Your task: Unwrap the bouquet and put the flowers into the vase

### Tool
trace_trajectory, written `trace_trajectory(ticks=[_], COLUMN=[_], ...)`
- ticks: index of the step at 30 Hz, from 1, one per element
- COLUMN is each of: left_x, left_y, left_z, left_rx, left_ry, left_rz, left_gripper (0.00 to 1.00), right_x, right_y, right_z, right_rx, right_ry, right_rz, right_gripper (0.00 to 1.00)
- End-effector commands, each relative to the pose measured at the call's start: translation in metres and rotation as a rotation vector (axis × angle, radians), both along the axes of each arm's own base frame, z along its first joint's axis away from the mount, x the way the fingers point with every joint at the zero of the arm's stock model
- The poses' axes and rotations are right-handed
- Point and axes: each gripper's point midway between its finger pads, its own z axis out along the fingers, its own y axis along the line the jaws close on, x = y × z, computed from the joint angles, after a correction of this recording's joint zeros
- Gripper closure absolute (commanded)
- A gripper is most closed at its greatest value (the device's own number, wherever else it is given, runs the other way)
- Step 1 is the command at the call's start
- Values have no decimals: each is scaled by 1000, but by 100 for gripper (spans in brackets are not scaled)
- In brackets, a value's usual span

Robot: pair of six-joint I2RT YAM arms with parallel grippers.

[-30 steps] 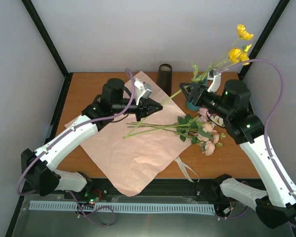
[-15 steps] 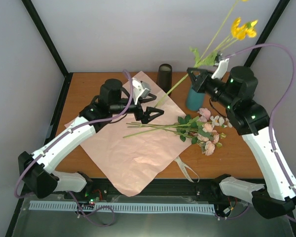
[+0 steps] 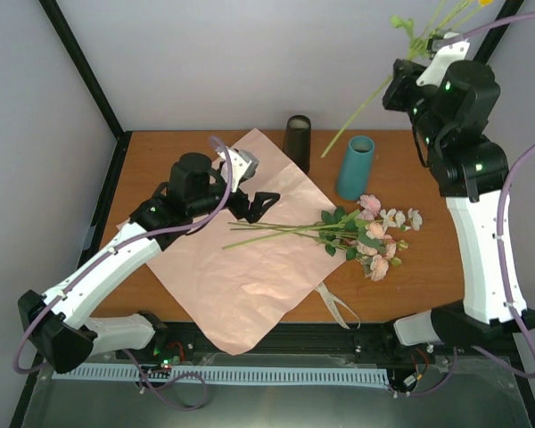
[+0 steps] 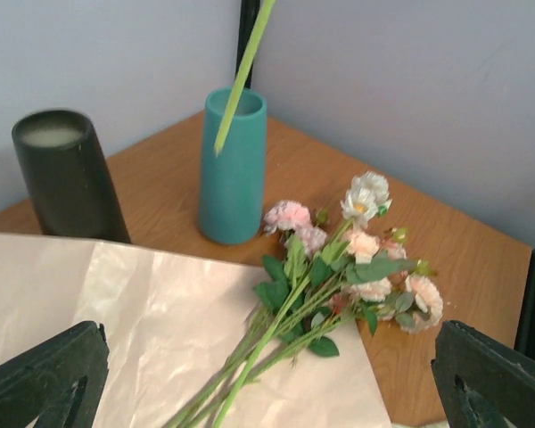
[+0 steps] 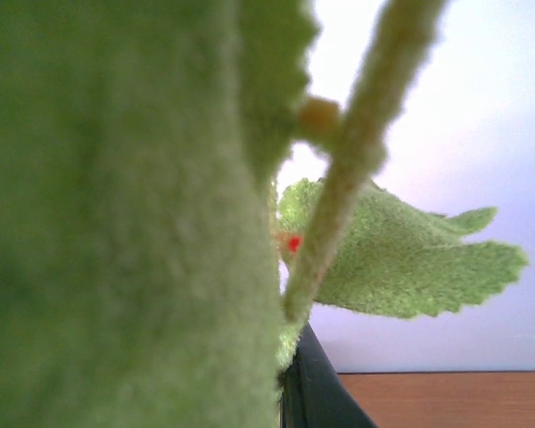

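Note:
My right gripper (image 3: 398,85) is raised high at the back right, shut on the long green stem (image 3: 361,114) of a yellow flower. The stem slants down to the left, and its cut end hangs in the air beside the teal vase (image 3: 355,168), outside the mouth. In the left wrist view the stem (image 4: 245,71) crosses the vase (image 4: 232,169). Leaves (image 5: 116,223) fill the right wrist view and hide the fingers. The other flowers (image 3: 370,234) lie flat, stems on the pink paper (image 3: 232,267). My left gripper (image 3: 261,205) hovers open and empty over the paper by the stem ends.
A dark cylinder (image 3: 297,141) stands at the back, left of the vase, touching the paper's far corner. A beige ribbon (image 3: 337,306) lies loose near the front edge. Grey walls close in the table's back and sides.
My left gripper let go of the stem, opened wide and drew back to the left. My right gripper closed on the stem and lifted the yellow flower up and to the right.

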Motion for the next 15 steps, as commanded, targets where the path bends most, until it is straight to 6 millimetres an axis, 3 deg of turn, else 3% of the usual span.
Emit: trace_trajectory(ticks=[1,7,11,15], left_x=[0,1,1,0], left_y=[5,-4,-8,-10], left_z=[-1,-4,-9,-14], left_rx=[52,36,33,27], left_ry=[2,19,43,69], left_rz=[24,-7,-21,-28], left_gripper=[1,1,1,1], right_x=[24,40,51,59], right_y=[-38,-83,-112,-124], right_z=[9,31,31,31], right_rx=[-59,-75,-33,-31], right_ry=[-3,-45,-41,-47], right_rz=[-116,-218,-256,-270], right_gripper=[97,97,97,97])
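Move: My right hand, high up with the yellow flowers in its grip, has the teal vase some 17 cm ahead, level sideways and about 45 cm below. The dark vase stands about 18 cm to the left of the teal one and 8 cm farther out. From my open left hand the flower bunch lies about 8 cm ahead, 18 cm to the right and 32 cm below; the teal vase is about 25 cm ahead and 28 cm right. I swing the raised yellow flowers about 12 cm to the right, at first also forward some 5 cm, rising slightly, while my right wrist turns about 15 degrees clockwise and the fingers keep the stem pinched. My left hand, empty and still wide open, sinks nearly 3 cm towards the paper and the bunch, tipping only slightly. ##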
